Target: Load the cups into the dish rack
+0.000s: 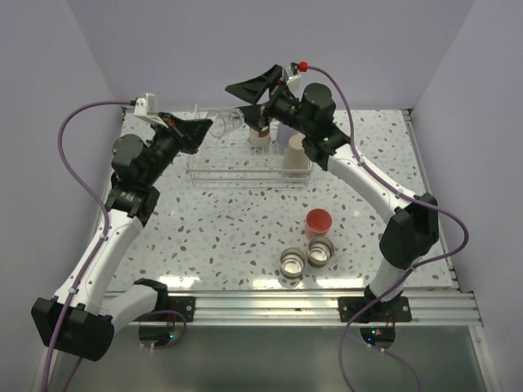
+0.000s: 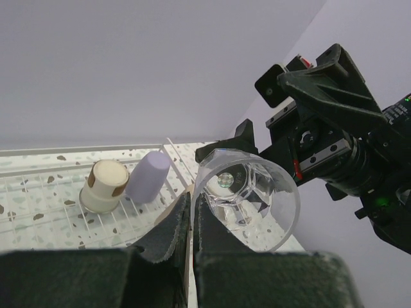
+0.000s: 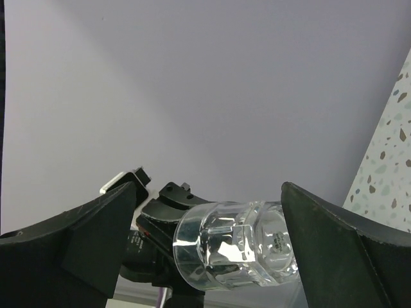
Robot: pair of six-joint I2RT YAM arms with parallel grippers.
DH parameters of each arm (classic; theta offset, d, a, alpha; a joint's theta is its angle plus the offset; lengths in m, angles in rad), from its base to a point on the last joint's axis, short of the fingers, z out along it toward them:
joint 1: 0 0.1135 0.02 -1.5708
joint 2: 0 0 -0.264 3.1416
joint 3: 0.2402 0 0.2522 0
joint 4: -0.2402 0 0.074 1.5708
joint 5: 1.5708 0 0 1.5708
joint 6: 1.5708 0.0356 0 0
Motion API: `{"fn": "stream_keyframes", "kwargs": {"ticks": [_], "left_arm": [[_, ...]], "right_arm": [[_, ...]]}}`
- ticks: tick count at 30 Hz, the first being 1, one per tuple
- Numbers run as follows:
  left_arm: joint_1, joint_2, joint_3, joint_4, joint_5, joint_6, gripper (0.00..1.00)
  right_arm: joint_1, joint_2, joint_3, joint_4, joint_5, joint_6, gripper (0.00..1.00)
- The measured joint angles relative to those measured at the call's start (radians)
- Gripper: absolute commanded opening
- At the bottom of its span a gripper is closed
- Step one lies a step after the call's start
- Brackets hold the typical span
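A clear cup [image 2: 247, 199] hangs on its side above the far end of the dish rack [image 1: 237, 173]. My left gripper [image 2: 191, 212] is shut on its rim, one finger inside the cup and one outside. My right gripper [image 3: 212, 244] is open, its wide fingers on either side of the same clear cup [image 3: 237, 247], bottom end toward the right finger. In the rack are a lavender cup [image 2: 149, 176], a cream cup with a tan base [image 2: 106, 186] and a beige cup [image 1: 296, 155]. On the table are a red-pink cup [image 1: 319, 220] and two silvery-rimmed cups [image 1: 292, 262] [image 1: 320, 251].
Both arms meet over the rack's far side near the back wall, left gripper [image 1: 206, 129] and right gripper [image 1: 248, 102] close together. The speckled table [image 1: 204, 229] ends at a metal rail at the near edge.
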State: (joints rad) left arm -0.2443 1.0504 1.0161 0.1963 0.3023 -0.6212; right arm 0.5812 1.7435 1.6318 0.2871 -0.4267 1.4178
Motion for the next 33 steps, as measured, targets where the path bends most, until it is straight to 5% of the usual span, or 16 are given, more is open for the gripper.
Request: {"fn": "stream_keyframes", "kwargs": {"ticks": [16, 28, 33], "left_arm": [[0.001, 0.016, 0.042, 0.1, -0.045, -0.05, 0.0], [0.002, 0.064, -0.015, 0.235, -0.053, -0.126, 0.0], [0.0, 0.082, -0.016, 0.254, -0.054, -0.129, 0.04]], "right_arm": [[0.008, 0.011, -0.011, 0.047, -0.016, 0.063, 0.96], [0.006, 0.039, 0.0, 0.124, -0.008, 0.126, 0.35], [0.001, 0.039, 0.001, 0.12, -0.002, 0.121, 0.17]]}}
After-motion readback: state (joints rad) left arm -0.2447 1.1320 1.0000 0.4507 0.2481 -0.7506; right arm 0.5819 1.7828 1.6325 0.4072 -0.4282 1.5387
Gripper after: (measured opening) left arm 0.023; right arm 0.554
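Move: The left hand already holds the clear cup by its rim; the cup's middle is about 6 cm right, 2 cm ahead and 2 cm above it. From the open right hand, the clear cup lies some 4 cm left, 3 cm back and 2 cm below. Far below the right hand, the white-and-brown cup stands about 14 cm ahead and 3 cm right, the purple cup 13 cm ahead and 11 cm right. The left hand lifts the clear cup some 3 cm and the right fingers close on its base. ##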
